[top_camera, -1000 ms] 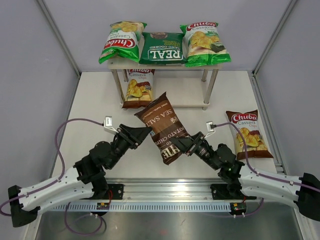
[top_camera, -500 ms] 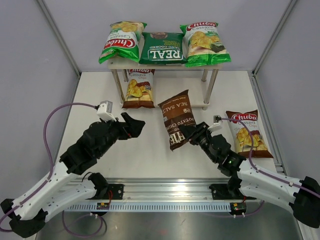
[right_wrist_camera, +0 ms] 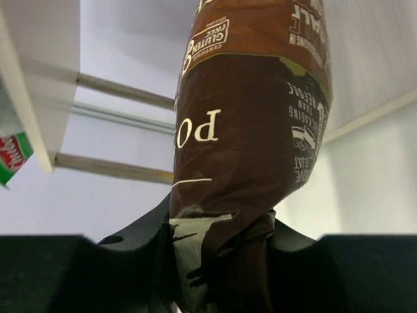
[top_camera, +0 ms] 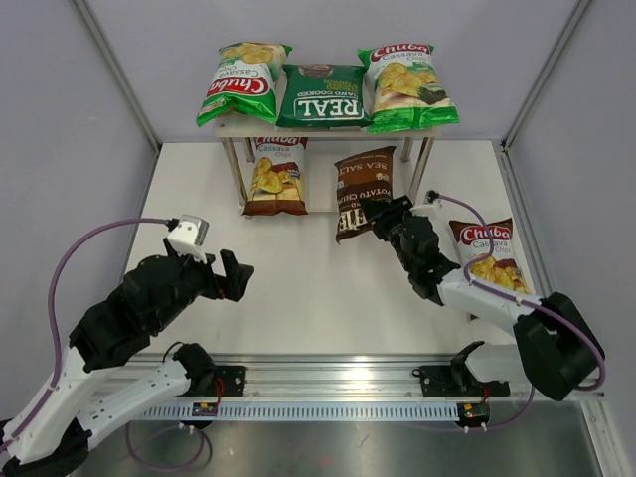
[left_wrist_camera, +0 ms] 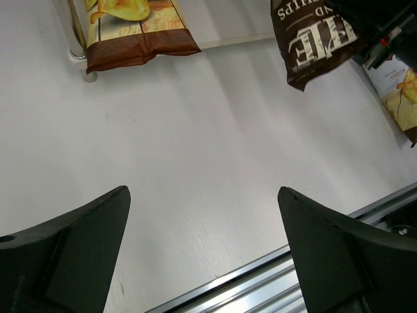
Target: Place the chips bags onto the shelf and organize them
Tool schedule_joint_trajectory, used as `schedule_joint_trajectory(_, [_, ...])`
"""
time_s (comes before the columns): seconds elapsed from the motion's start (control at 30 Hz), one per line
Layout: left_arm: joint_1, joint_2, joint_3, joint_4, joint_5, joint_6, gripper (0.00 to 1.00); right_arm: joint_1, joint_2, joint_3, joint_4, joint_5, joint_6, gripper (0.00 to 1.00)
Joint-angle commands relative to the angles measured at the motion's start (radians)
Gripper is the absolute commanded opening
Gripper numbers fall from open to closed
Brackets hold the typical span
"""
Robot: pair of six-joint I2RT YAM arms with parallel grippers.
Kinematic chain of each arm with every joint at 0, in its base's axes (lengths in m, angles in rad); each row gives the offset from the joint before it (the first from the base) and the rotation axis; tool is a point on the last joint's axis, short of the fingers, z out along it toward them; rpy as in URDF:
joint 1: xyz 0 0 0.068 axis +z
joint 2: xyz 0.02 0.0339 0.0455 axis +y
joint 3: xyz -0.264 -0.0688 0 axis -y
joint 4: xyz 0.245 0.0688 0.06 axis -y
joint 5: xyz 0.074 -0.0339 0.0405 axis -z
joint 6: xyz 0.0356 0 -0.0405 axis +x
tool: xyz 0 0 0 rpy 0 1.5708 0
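Observation:
The shelf (top_camera: 320,184) stands at the back. Its top board carries a light-green Chuba bag (top_camera: 243,81), a dark-green REAL bag (top_camera: 320,97) and a second light-green Chuba bag (top_camera: 405,86). A brown-and-white Chuba bag (top_camera: 273,177) lies on the left of the lower board. My right gripper (top_camera: 390,217) is shut on the bottom seam of the dark-brown Kettle bag (right_wrist_camera: 254,117), which stands over the lower board's right part (top_camera: 363,191). My left gripper (left_wrist_camera: 202,190) hangs open over bare table at the near left, holding nothing.
Another brown-and-white Chuba bag (top_camera: 490,260) lies flat on the table at the right, beside my right arm. The metal rail (top_camera: 328,383) runs along the near edge. Grey walls close in the left, right and back.
My left gripper opened, let go of the Kettle bag and drew back to the near left. My right arm carried the bag away from me to the shelf's lower board.

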Motion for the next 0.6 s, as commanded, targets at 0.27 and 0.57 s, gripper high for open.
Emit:
schedule_joint_trajectory(0.27, [0.005, -0.123, -0.197, 0.122, -0.022, 0.055, 0.99, -0.066, 0.391, 0.286, 0.258, -0.044, 0.051, 0.17])
schedule_joint_trajectory(0.57, [0.005, -0.166, -0.218, 0.136, -0.027, 0.049, 0.99, -0.085, 0.651, 0.484, 0.145, -0.031, 0.111, 0.21])
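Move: Ahead of the right hand, which already grips the dark brown chips bag by its near end, lies its goal: the clear place on the lower shelf, about 20 cm forward, 7 cm left and 8 cm below. The Chuba bag on that shelf is some 18 cm ahead and 25 cm left, the right front post 8 cm ahead and 11 cm right. From the left hand, the clear place lies roughly 40 cm ahead, 26 cm right and 14 cm lower. Sliding the dark brown chips bag in under the upper board, the right hand drives forward about 12 cm, drawing some 5 cm left towards the Chuba bag, and sinks about 6 cm, mostly late on, as the fingers tip slightly down and keep their pinch. The left hand, empty and open, drops about 5 cm well clear of the shelf. ##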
